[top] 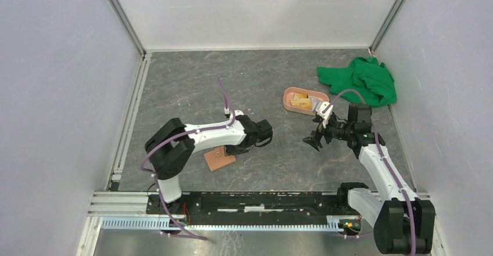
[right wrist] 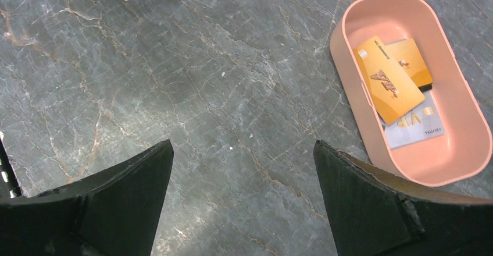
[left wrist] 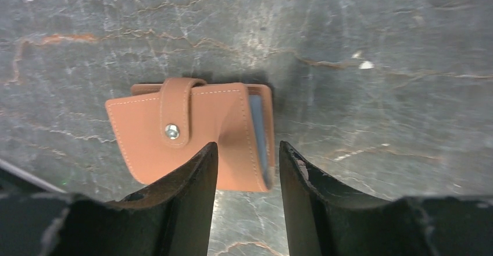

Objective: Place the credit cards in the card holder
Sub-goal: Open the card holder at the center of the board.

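Note:
The tan-brown card holder [left wrist: 174,134] lies on the table with its snap tab fastened, and a light blue card [left wrist: 260,139] shows edge-on inside its right side. My left gripper [left wrist: 247,151] stands half open above it, its fingers straddling that right end, with a small gap at the right finger. In the top view the card holder [top: 220,159] sits just below the left wrist. Two orange-yellow credit cards [right wrist: 390,81] lie on a grey-white one [right wrist: 415,127] in the pink tray [right wrist: 349,41]. My right gripper [right wrist: 243,151] is wide open over bare table in front of the tray.
The pink oval tray [top: 289,100] stands at the back right, with a crumpled green cloth [top: 360,80] beyond it by the right wall. White walls and metal rails enclose the grey marbled table [top: 192,87].

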Controlling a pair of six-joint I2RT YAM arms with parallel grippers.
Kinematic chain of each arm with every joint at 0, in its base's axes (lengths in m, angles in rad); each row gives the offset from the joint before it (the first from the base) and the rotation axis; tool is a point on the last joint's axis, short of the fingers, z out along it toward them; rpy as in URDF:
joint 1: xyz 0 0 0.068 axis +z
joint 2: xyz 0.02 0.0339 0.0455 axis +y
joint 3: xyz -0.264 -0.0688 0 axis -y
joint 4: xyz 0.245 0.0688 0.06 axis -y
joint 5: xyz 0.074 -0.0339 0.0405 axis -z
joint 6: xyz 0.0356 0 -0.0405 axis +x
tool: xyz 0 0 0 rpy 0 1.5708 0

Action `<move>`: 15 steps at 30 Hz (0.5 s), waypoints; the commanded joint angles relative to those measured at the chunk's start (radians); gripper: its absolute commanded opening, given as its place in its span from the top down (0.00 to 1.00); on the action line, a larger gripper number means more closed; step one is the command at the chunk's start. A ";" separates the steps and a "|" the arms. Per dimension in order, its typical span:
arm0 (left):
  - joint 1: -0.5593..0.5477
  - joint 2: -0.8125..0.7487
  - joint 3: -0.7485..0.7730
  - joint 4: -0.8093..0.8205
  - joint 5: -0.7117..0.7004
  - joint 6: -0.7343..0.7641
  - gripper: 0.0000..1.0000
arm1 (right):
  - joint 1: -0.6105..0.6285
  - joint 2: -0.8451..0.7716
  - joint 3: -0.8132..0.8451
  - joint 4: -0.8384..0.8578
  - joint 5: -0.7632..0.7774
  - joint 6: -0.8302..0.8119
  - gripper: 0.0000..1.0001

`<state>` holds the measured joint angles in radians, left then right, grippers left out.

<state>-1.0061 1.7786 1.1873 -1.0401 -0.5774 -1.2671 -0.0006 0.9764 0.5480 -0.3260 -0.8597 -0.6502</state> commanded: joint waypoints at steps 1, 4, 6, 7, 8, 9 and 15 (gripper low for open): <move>-0.011 0.051 0.050 -0.118 -0.073 0.028 0.51 | 0.028 -0.006 0.039 0.010 0.009 -0.016 0.02; -0.012 0.074 0.049 -0.114 -0.075 0.029 0.52 | 0.030 -0.005 0.038 0.010 0.017 -0.017 0.02; -0.012 0.086 0.046 -0.094 -0.065 0.043 0.55 | 0.032 -0.005 0.038 0.010 0.017 -0.018 0.02; -0.012 0.092 0.045 -0.087 -0.059 0.051 0.57 | 0.034 -0.004 0.038 0.010 0.019 -0.019 0.02; -0.012 0.099 0.044 -0.087 -0.057 0.054 0.60 | 0.034 -0.003 0.038 0.010 0.021 -0.019 0.02; -0.012 0.103 0.045 -0.087 -0.055 0.056 0.65 | 0.036 -0.003 0.038 0.010 0.023 -0.019 0.02; -0.017 0.063 0.045 -0.062 -0.053 0.095 0.89 | 0.037 -0.004 0.040 0.009 0.025 -0.021 0.02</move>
<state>-1.0161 1.8687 1.2125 -1.1183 -0.6018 -1.2236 0.0311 0.9764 0.5480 -0.3264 -0.8436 -0.6563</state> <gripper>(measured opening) 0.151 0.979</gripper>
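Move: The card holder's middle is about 4 cm to the left of the left hand, 2 cm back and 3 cm below. The open edge of its upper flap is only 1 cm or so to the hand's left and 2 cm below, and the snap strap some 5 cm left, about level. The pink tray of cards stands roughly 31 cm to this hand's right and 22 cm ahead. From the right hand the card holder lies about 36 cm left, 10 cm back and 10 cm lower. Pinching begins at the open edge of the holder's upper flap: the left hand shifts about 1.5 cm left, slightly back and some 1.5 cm down, and its half-open fingers close almost fully, one over the flap and the other at the gap beneath it. Most of the travel comes first and most of the closing after; the wrist rolls about 10 degrees, left side up. ##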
